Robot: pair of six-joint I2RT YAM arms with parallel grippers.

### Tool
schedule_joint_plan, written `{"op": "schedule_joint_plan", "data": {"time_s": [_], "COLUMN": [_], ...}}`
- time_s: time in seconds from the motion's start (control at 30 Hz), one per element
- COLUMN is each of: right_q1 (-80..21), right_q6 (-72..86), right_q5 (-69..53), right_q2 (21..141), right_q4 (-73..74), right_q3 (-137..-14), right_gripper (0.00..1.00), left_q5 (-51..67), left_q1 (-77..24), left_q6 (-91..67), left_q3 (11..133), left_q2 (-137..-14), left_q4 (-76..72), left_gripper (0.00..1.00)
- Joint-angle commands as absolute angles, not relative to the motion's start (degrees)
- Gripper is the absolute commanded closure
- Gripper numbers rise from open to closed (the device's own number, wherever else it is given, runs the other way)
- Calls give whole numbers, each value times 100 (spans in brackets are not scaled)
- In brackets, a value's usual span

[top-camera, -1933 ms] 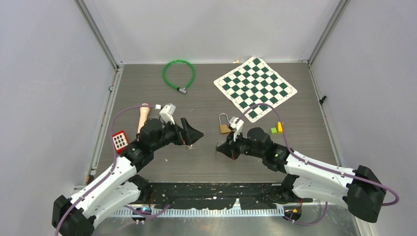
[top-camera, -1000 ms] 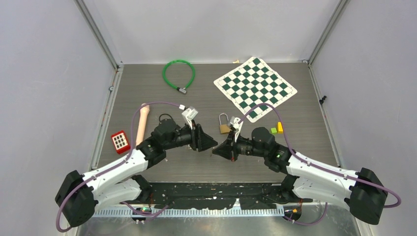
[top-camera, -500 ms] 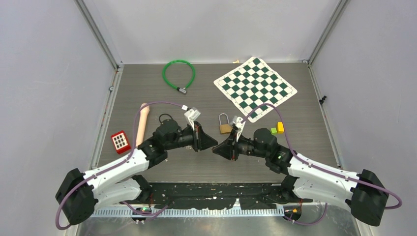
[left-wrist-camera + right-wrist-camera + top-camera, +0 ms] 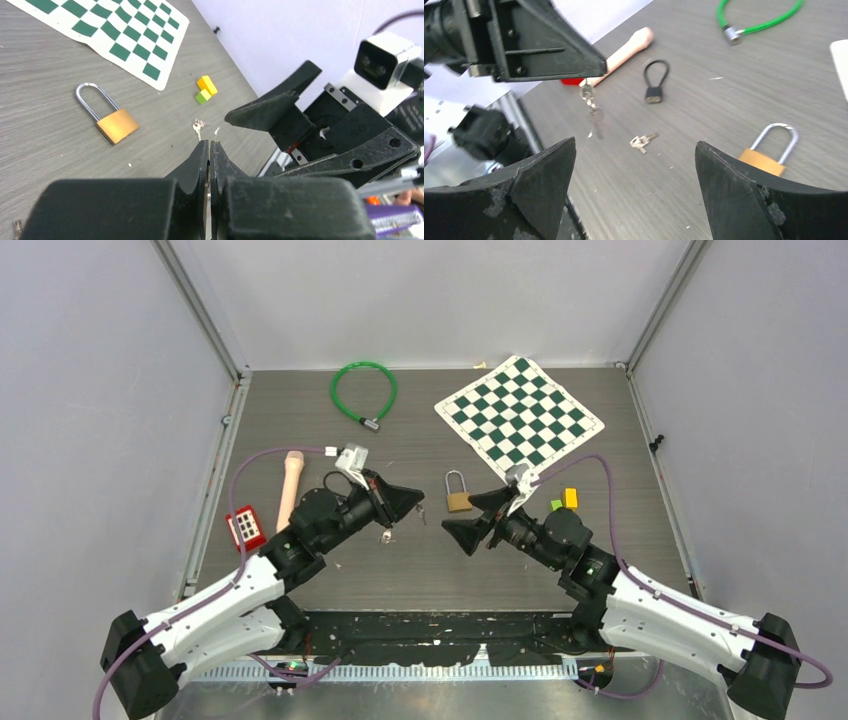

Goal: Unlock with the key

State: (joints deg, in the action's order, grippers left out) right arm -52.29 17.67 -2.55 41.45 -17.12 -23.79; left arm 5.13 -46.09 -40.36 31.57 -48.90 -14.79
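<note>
My left gripper [image 4: 408, 502] is shut on a key; a sliver of metal shows between its pressed jaws [image 4: 209, 144]. In the right wrist view more of the key bunch [image 4: 588, 97] dangles below its tip. The brass padlock [image 4: 458, 500] lies flat on the table to the right of that gripper, shackle pointing away [image 4: 116, 125]. My right gripper [image 4: 472, 517] stands wide open with nothing between its fingers [image 4: 636, 145], just right of the padlock [image 4: 764, 161]. A second set of keys [image 4: 642, 141] lies on the table below the left gripper.
A small black padlock [image 4: 654, 92] and a beige handle [image 4: 290, 488] lie left, beside a red keypad block [image 4: 244, 527]. A green cable lock [image 4: 364, 390] is at the back, a checkered mat [image 4: 520, 418] at back right. Yellow and green blocks [image 4: 563, 500] sit right.
The grippers met tip to tip; the left one shut on the key, and the right one opened wide. Both have drawn apart, the left carrying the key bunch leftward.
</note>
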Motion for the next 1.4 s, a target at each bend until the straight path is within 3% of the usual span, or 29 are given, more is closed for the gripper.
{"op": "schedule_joint_plan", "data": {"time_s": [0.0,0.27,0.53,1.2,1.37], "right_q1": [-5247,-5051,-4300,-4105,-4104], "right_q6": [1514,1661,3072,4344,4401], "right_q5": [919,143,-1751,-2210,-2279], "right_q2": [3920,4301,4859,5775,5860], "right_q4": [-1999,-2775,-3956,-4794,-4912], "right_q3": [-2590,-3083,-3195,-3476,-3504], "right_gripper": [5,4,1,63,69], "left_q5": [-449,-779,-758,-303,-213], "left_q1": [-4615,-4615,-4614,-4614,-4615], "left_q6": [-4409,-5141,-5782,-6372,-6388], "left_q3": [3117,3087,2990,2911,2909], "left_q2": [-4767,-4846,-4885,-5119,-5150], "left_q4": [-2109,-2861,-3331,-4179,-4307], "left_gripper": [100,100,100,100,100]}}
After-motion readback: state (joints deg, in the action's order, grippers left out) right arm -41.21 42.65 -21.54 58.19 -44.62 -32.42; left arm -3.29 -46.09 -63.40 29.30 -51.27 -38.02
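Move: The key on its ring hangs from the left fingertips, about 3 cm below the left hand's point and 1 cm ahead and to the right of it. From the right hand it lies roughly 8 cm left, 1 cm ahead and about level. The padlock is on the table about 17 cm ahead of the right hand, 2 cm right and 21 cm below; the spare keys lie some 7 cm ahead, 15 cm left and equally low. Upward goes the right hand, about 10 cm. It first swings slightly forward and right, then curves left towards the key ring, tipping its fingertips up by some 20 degrees and narrowing from wide open to about a third. The left keeps its pinch on the key, rising 8 cm with a little early forward travel and tipping its fingers up too; right-finger contact isn't clear. ##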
